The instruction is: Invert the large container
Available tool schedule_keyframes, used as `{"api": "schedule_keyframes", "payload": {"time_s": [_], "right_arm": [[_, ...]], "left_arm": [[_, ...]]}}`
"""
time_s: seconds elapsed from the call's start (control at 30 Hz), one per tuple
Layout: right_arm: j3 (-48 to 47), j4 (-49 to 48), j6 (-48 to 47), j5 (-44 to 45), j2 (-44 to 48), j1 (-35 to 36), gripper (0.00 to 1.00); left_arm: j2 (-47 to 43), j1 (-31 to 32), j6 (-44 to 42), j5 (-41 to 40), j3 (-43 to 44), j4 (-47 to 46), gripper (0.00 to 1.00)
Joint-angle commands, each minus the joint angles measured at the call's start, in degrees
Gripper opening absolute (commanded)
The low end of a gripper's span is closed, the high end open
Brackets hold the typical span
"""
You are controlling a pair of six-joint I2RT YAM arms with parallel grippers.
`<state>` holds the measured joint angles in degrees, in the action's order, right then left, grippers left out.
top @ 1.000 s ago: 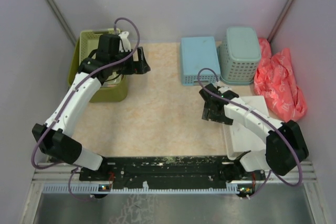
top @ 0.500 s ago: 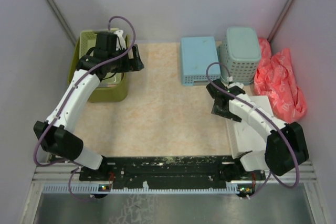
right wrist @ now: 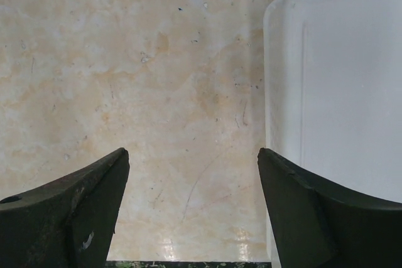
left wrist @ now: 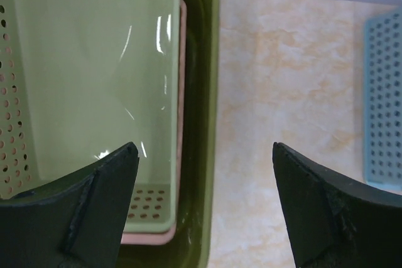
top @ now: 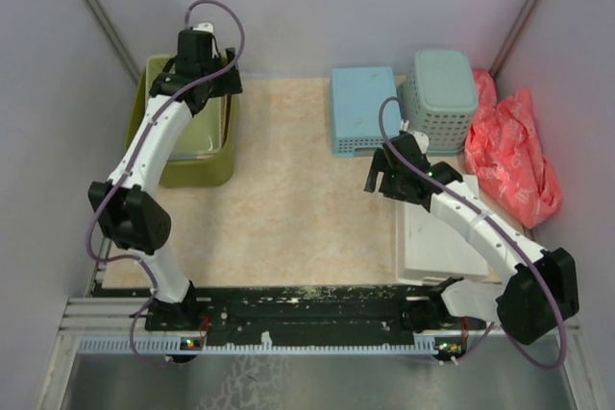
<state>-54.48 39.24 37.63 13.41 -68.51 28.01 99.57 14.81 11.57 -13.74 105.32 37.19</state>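
Observation:
The large container (top: 197,170) is a deep olive-green tub standing upright at the back left of the table. A light-green tray (left wrist: 88,80) lies inside it on a pink rim (left wrist: 183,92). My left gripper (top: 213,88) hangs over the tub's far right corner, tilted down to the right. In the left wrist view the left gripper (left wrist: 204,149) is open and straddles the large container's right wall (left wrist: 202,61), one finger above the tray and the other above the table, touching nothing. My right gripper (top: 384,175) is open over bare table, and the right wrist view shows nothing between the right gripper's (right wrist: 191,152) fingers.
A flat blue perforated basket (top: 365,108) and an upturned pale teal basket (top: 439,98) sit at the back right. A red plastic bag (top: 509,156) lies against the right wall. A white board (top: 442,232) lies under the right arm, its edge (right wrist: 339,92) beside the right gripper.
The left arm swung back and turned its gripper somewhat, still tilted, over the tub's right wall. The right arm stretched out, shifting its gripper slightly back.

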Motion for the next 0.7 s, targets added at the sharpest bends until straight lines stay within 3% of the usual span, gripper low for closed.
{"api": "schedule_keyframes", "payload": {"time_s": [0.0,0.23,0.67], "right_arm": [[-5.3,-0.1,-4.1,0.6,-2.1,0.5,0.84],[-3.5,-0.9,-4.7,0.0,-2.7,0.5,0.84],[-1.7,-1.7,-3.5,-2.5,-5.7,0.5,0.84]], "left_arm": [[8.2,-2.6,-3.0,-2.4,4.7,-1.3,0.89],[13.6,-5.3,-5.2,1.4,5.2,-3.4,0.68],[17.8,-8.2,-7.3,5.5,2.3,-7.6,0.54]]}}
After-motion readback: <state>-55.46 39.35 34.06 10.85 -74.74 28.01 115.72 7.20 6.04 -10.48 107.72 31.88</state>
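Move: Below and ahead-left of the left hand lies the green basket's right rim, its middle about 4 cm forward, 4 cm left and 12 cm down. The large container's right rim runs outside it, about 3 cm farther right, equally far forward and slightly lower. The upturned blue basket is roughly 12 cm ahead, 29 cm right and 24 cm below the left hand. From the right hand, the green basket's rim is some 25 cm forward, 31 cm left and 3 cm up. Sinking quickly into the mouth of the large container, the left hand drops about 11 cm while pushing some 6 cm forward and 5 cm left, most of the drop coming early. It tips about 10 degrees further down and its fingers close to roughly half open, around the green basket's right rim, which lies close by the right finger; contact can't be seen. The right hand, still open, lowers about 2.5 cm beside the upturned white basket. ##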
